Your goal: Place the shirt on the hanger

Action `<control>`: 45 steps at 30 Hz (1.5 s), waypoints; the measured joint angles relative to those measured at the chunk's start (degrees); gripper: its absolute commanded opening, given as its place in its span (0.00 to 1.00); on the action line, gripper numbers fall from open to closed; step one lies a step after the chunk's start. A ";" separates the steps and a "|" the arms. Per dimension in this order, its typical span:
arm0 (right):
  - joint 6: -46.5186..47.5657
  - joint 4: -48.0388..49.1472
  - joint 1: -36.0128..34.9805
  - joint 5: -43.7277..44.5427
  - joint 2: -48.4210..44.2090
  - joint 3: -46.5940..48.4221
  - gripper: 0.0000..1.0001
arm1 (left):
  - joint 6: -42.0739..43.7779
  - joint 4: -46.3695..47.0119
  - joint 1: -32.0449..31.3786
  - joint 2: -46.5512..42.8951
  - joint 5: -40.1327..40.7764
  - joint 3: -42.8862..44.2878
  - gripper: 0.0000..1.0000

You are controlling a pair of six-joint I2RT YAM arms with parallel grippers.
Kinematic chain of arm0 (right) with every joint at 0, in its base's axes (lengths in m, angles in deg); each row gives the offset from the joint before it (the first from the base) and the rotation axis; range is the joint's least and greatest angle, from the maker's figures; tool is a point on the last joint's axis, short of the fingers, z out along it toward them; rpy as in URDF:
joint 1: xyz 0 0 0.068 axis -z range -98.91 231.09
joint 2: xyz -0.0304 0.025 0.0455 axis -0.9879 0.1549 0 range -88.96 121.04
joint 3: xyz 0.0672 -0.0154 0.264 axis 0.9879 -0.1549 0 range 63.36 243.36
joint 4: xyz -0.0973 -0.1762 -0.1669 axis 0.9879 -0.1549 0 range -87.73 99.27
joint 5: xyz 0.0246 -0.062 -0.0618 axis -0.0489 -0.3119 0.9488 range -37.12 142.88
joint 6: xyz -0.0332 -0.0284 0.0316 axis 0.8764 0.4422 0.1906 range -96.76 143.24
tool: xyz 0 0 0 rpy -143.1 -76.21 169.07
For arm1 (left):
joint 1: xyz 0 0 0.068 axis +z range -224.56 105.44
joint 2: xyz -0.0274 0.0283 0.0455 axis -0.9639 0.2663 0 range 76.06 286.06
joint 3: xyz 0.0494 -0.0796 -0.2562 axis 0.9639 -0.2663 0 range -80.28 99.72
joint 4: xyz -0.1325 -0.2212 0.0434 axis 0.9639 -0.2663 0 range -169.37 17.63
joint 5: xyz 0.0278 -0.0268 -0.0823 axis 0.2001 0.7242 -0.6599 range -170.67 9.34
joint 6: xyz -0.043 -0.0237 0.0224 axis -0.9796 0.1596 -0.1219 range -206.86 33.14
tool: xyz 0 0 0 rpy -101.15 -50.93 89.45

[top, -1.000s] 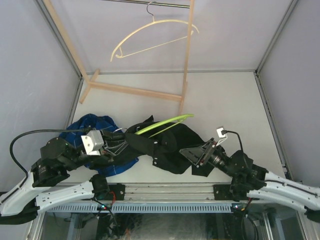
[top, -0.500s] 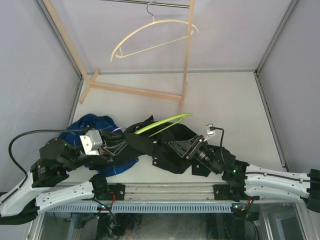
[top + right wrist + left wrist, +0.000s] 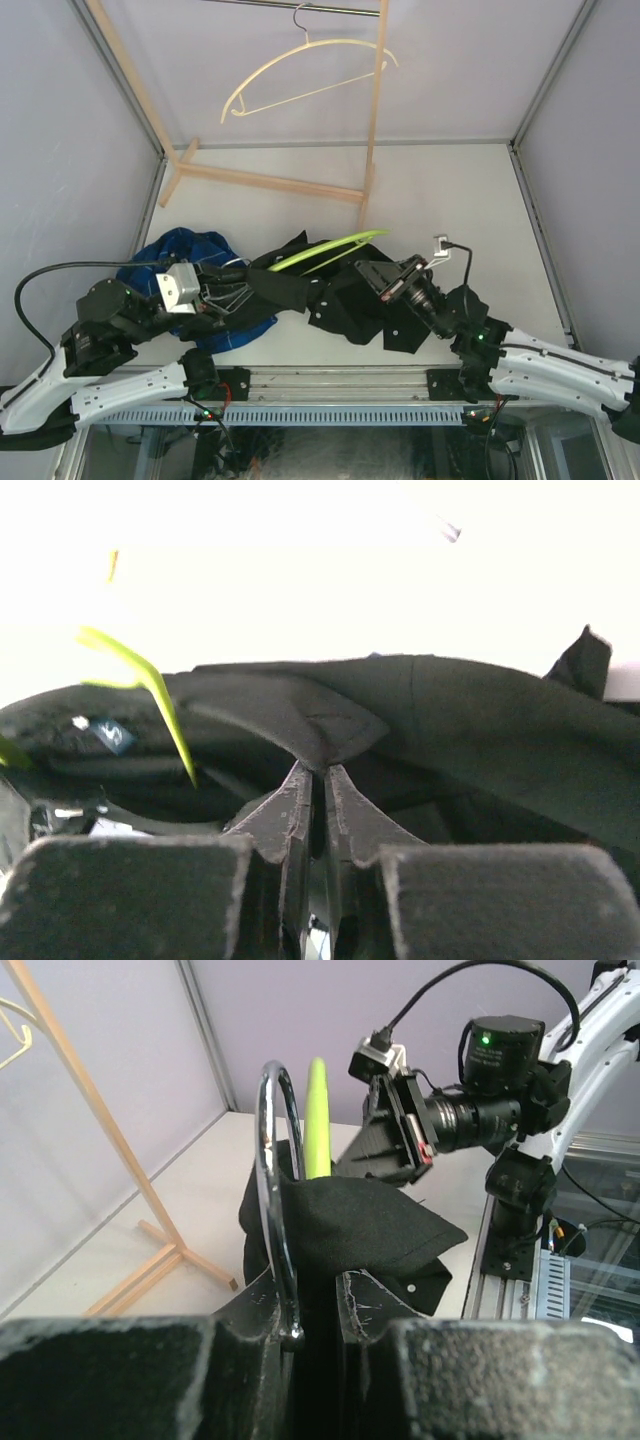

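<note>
The black shirt (image 3: 345,300) hangs bunched above the table between my arms. The lime-green hanger (image 3: 330,250) angles up out of it, one arm inside the cloth. My left gripper (image 3: 225,293) is shut on the hanger's metal hook (image 3: 275,1180), which runs up along the left finger (image 3: 250,1305) in the left wrist view, with the shirt (image 3: 360,1225) and the green hanger (image 3: 318,1120) just beyond. My right gripper (image 3: 372,274) is shut on a pointed fold of the shirt (image 3: 330,725). The pinch shows at the right gripper's (image 3: 321,772) tips, with the hanger (image 3: 150,685) to the left.
A blue plaid shirt (image 3: 185,250) lies bunched under my left arm. A wooden rack (image 3: 372,130) stands at the back, with a cream hanger (image 3: 300,65) on its rail. Grey walls close in both sides. My right arm (image 3: 490,1110) fills the right of the left wrist view.
My right gripper reached left into the shirt, closed on a fold of it and lifted it slightly. My left gripper stayed shut on the hook, hardly moving.
</note>
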 measured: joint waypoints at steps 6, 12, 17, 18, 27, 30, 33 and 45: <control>1.99 -3.54 6.14 -0.90 -4.96 2.10 0.01 | -0.31 0.00 0.00 -0.72 -2.08 -0.39 0.00; 4.22 -7.06 9.18 -2.43 -7.78 3.58 0.00 | -0.42 -0.24 0.00 -0.76 -3.45 -1.46 0.00; 7.26 -10.14 9.44 -2.80 -9.38 5.35 0.00 | -0.68 -0.28 0.00 -1.16 -3.48 -1.70 0.00; 8.11 -10.80 9.44 -2.91 -9.57 5.70 0.00 | -0.70 -0.37 0.00 -1.27 -3.45 -1.75 0.00; 9.94 -15.61 9.70 -3.72 -10.01 6.56 0.36 | -0.70 -0.55 0.00 -1.77 -3.08 -1.77 0.00; 7.43 -16.13 10.10 -3.98 -8.79 6.56 0.43 | -0.70 -0.11 0.00 -1.84 -2.91 -1.77 0.00; 4.42 -16.44 9.66 -3.78 -7.23 6.56 0.45 | -0.68 0.44 0.00 -1.81 -2.89 -1.77 0.00; -7.82 -15.76 -1.14 6.05 -6.51 6.56 0.46 | -0.66 1.73 0.00 -1.70 -2.71 -1.77 0.00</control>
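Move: Ahead of the right hand by about 4 cm, 4 cm to its right and some 8 cm higher is the green hanger's bare right end; that hand already pinches the black shirt below this end. The hanger's hook is roughly 22 cm to the hand's left, 2 cm back and 10 cm up; the rack's near foot stands about 18 cm ahead, 2 cm right, on the table. From the left hand, the bare end lies some 24 cm right, 10 cm ahead, about level. Pulling with the black shirt still pinched, the right hand draws to its right about 5 cm while rising nearly as far and edging forward, away from the left hand. It then opens its fingers about halfway, sinks some 2 cm and eases back left and back, fingers tipping down about 15 degrees. The left hand keeps its grip on shirt and hanger, settling back a centimetre. ##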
